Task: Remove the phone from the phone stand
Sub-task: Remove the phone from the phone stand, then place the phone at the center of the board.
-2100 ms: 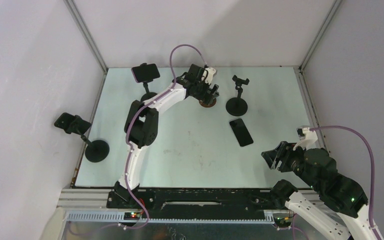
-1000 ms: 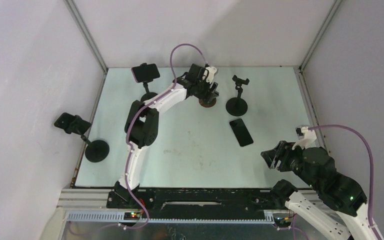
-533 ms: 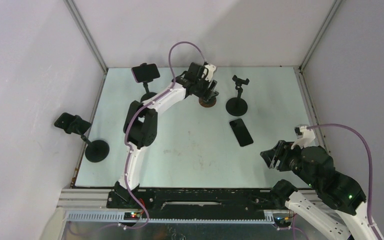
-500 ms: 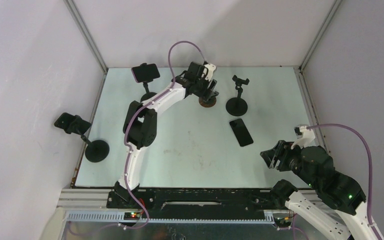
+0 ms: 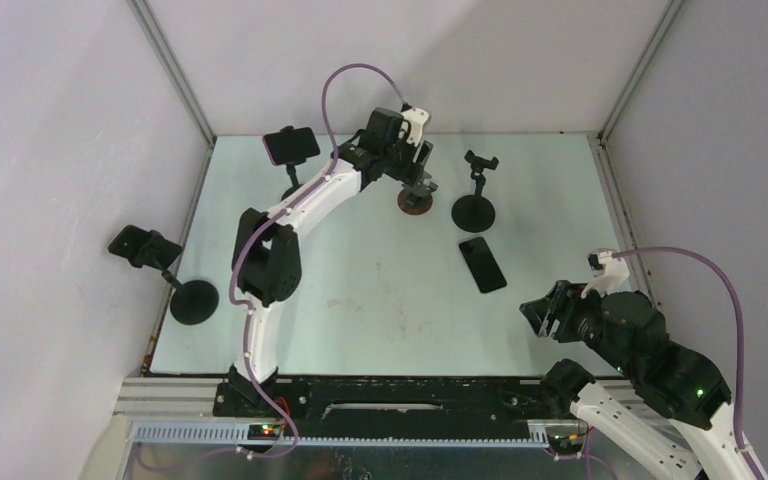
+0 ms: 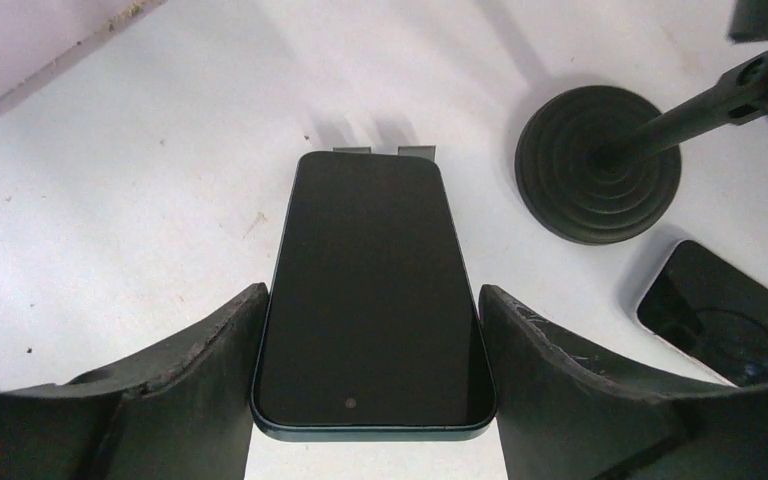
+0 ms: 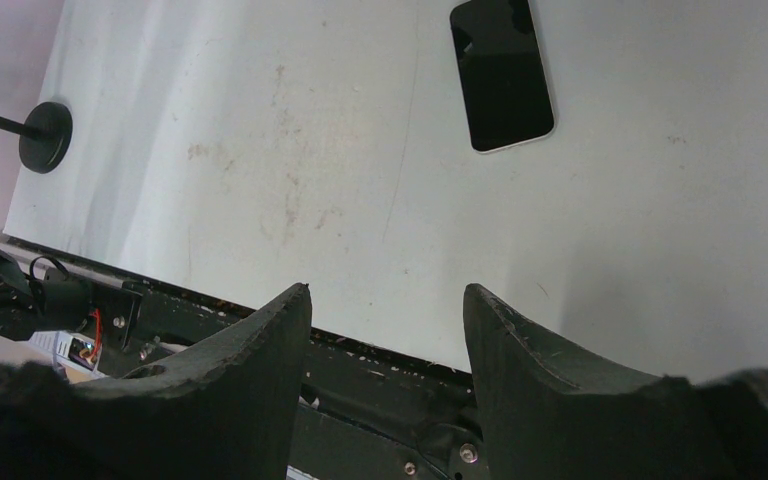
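Note:
A dark phone sits between the two fingers of my left gripper, which touch both of its long edges. From above, that left gripper hovers at the back of the table, just above a phone stand with a brownish round base. Two small grey tabs show at the phone's far end; whether it still touches the stand's clamp I cannot tell. My right gripper stands open over the near right of the table, and the gap at the right gripper holds nothing.
An empty black stand stands right of the left gripper, its base in the left wrist view. A second phone lies flat mid-right. Two more stands hold phones, one at the back left and one at the left wall.
The left arm's elbow has swung leftward and its gripper has shifted a little back and up with the phone. The right arm has barely moved.

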Robot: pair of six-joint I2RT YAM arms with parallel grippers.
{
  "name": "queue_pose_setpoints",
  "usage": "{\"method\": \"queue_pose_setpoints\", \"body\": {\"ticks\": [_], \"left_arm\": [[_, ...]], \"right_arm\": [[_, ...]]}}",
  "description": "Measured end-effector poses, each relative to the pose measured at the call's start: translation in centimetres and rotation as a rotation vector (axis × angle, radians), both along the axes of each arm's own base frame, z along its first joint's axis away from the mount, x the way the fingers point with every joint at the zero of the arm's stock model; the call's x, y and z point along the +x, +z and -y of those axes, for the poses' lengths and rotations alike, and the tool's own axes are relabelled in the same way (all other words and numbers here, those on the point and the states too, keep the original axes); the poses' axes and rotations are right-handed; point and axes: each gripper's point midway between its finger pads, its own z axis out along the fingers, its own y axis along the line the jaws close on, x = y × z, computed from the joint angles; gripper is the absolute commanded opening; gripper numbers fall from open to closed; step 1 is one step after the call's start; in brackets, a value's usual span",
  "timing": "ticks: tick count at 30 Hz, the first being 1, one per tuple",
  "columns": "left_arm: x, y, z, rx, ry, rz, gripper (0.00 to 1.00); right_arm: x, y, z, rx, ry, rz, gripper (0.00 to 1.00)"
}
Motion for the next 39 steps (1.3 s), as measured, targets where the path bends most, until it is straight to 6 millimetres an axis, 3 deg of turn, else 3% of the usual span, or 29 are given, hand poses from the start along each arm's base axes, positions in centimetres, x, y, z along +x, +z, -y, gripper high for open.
{"method": "queue_pose_setpoints", "body": {"ticks": [9,13,16,22,30,39], "left_arm": [[-1.3,3.9,0.6,-0.083,-0.038,0.026,0.15],[-3.3,5.0,0.4,-0.109,-0.082,0.017,0.18],[-5.2,5.1,0.1,-0.113,-0.126,-0.001,0.13],[-9.1,2.6,-0.5,-0.092,-0.247,-0.064,0.01],[-13.6,-1.4,-1.3,-0.097,-0.342,-0.169,0.00],[-17.0,-3.9,-0.7,-0.110,-0.422,-0.246,0.00]], "right_arm": [[0.0,0.0,0.0,0.000,0.000,0.000,0.60],[0.0,0.0,0.0,0.000,0.000,0.000,0.60],[0.0,0.0,0.0,0.000,0.000,0.000,0.60],[0.0,0.0,0.0,0.000,0.000,0.000,0.60],[0.0,0.0,0.0,0.000,0.000,0.000,0.60],[0.0,0.0,0.0,0.000,0.000,0.000,0.60]]}}
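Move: My left hand already holds the phone above its stand. The stand is just under it, about 3 cm ahead, 2 cm right and 12 cm below. I am taking the phone to the bare table about 18 cm back, 4 cm right and 17 cm down. The lying phone is 13 cm back and 19 cm right, the empty clamp stand level with the hand and 17 cm right. From my right hand, the bare patch is about 19 cm ahead, 23 cm left and 23 cm below. With the phone still pinched by its side edges, my left hand lifts another 5 cm clear of the stand, then sweeps back towards the bare table left of the lying phone, sinking as it goes. It ends about 17 cm back and 4 cm below where it began, with the wrist turned roughly 25 degrees clockwise and the fingers tipped further down. ##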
